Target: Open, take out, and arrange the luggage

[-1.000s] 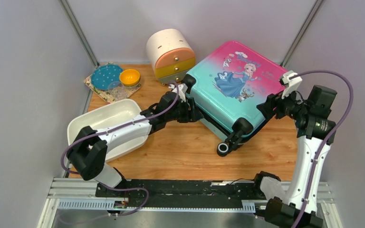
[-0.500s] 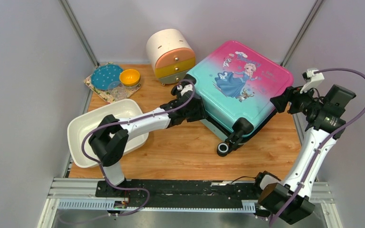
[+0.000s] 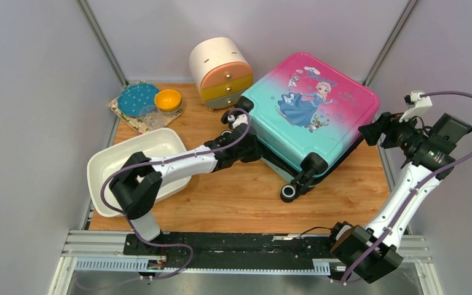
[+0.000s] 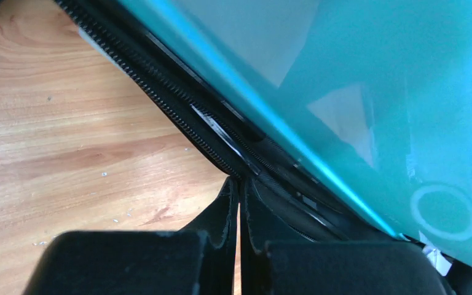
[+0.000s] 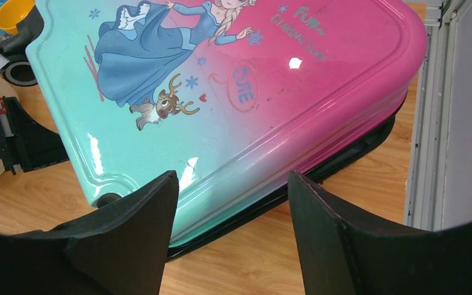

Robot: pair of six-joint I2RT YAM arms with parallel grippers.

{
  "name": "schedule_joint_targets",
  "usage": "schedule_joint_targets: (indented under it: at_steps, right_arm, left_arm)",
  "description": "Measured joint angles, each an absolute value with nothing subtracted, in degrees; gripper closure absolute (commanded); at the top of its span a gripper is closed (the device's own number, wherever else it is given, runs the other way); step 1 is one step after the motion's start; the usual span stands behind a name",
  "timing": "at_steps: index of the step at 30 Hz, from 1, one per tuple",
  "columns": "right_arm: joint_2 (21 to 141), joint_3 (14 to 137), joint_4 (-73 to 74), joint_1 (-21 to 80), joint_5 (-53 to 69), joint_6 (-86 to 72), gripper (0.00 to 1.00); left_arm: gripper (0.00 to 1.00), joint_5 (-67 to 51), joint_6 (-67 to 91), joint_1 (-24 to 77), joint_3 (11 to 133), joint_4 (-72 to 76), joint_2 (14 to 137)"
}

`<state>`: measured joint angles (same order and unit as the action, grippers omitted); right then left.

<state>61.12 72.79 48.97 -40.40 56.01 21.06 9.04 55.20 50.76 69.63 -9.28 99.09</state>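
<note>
The luggage (image 3: 310, 104), a pink-to-teal hard-shell case with a princess print, lies flat at the back right of the wooden table, its black wheels toward the front. My left gripper (image 3: 255, 147) is shut, its tips (image 4: 239, 179) against the black zipper band (image 4: 178, 101) under the teal shell (image 4: 356, 92). Nothing shows between the fingers apart from a thin slit of light. My right gripper (image 3: 369, 132) hangs open off the case's right side. In the right wrist view the luggage (image 5: 233, 92) lies just beyond the gripper's spread fingers (image 5: 232, 178), which do not touch it.
A round cream drawer cabinet (image 3: 220, 70) stands behind the case on the left. A white basin (image 3: 138, 169) sits under my left arm. A patterned mat at the back left carries a teal plate (image 3: 136, 98) and a yellow bowl (image 3: 168, 99). The table's right edge (image 5: 413, 123) runs close beside the case.
My left gripper has closed at the zipper band on the case's left side. My right arm has drawn back to the right, away from the case's edge, staying open.
</note>
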Motion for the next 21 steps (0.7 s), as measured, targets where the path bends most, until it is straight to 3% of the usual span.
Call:
schedule_joint_targets:
  at_steps: [7,16,19,21]
  right_arm:
    - [62.6,72.8,48.9,-42.6,56.0,21.3,0.31]
    - [67.5,76.1,48.4,-43.3,52.1,21.2,0.33]
    - [70.1,76.6,46.1,-43.2,48.9,19.5,0.36]
    - [72.3,76.8,44.2,-42.5,45.4,17.7,0.37]
  left_arm:
    - [1.00,7.2,50.7,48.8,57.9,-3.2,91.6]
    - [0.99,8.6,34.7,40.0,44.1,-19.3,78.2]
    - [0.69,7.2,29.9,37.0,43.1,-19.9,74.8]
    - [0.56,5.5,27.3,36.2,43.0,-19.1,73.3]
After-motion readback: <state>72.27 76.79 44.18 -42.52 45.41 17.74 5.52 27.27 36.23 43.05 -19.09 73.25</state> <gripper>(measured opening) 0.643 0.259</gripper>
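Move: The left fingertips are already shut at the black zip band on the suitcase's wheeled side; the suitcase's middle lies about 13 cm ahead and 14 cm right, roughly level. The near wheel sits some 14 cm back and 11 cm right, the far wheel 7 cm ahead and 11 cm left, both lower. The basin's middle is roughly 43 cm left, 6 cm back. From the open right hand, the suitcase's middle is about 20 cm left, 5 cm ahead and 18 cm below. Pull the left gripper, still shut, away from the suitcase's zip band: nearly 20 cm left towards the white basin, dipping and drawing back about 5 cm, its left side rolling up; come clear of the band and start opening the fingers only at the end. Meanwhile carry the open right gripper right, then also forward and down, out beside the pink end, turning it slightly clockwise. ##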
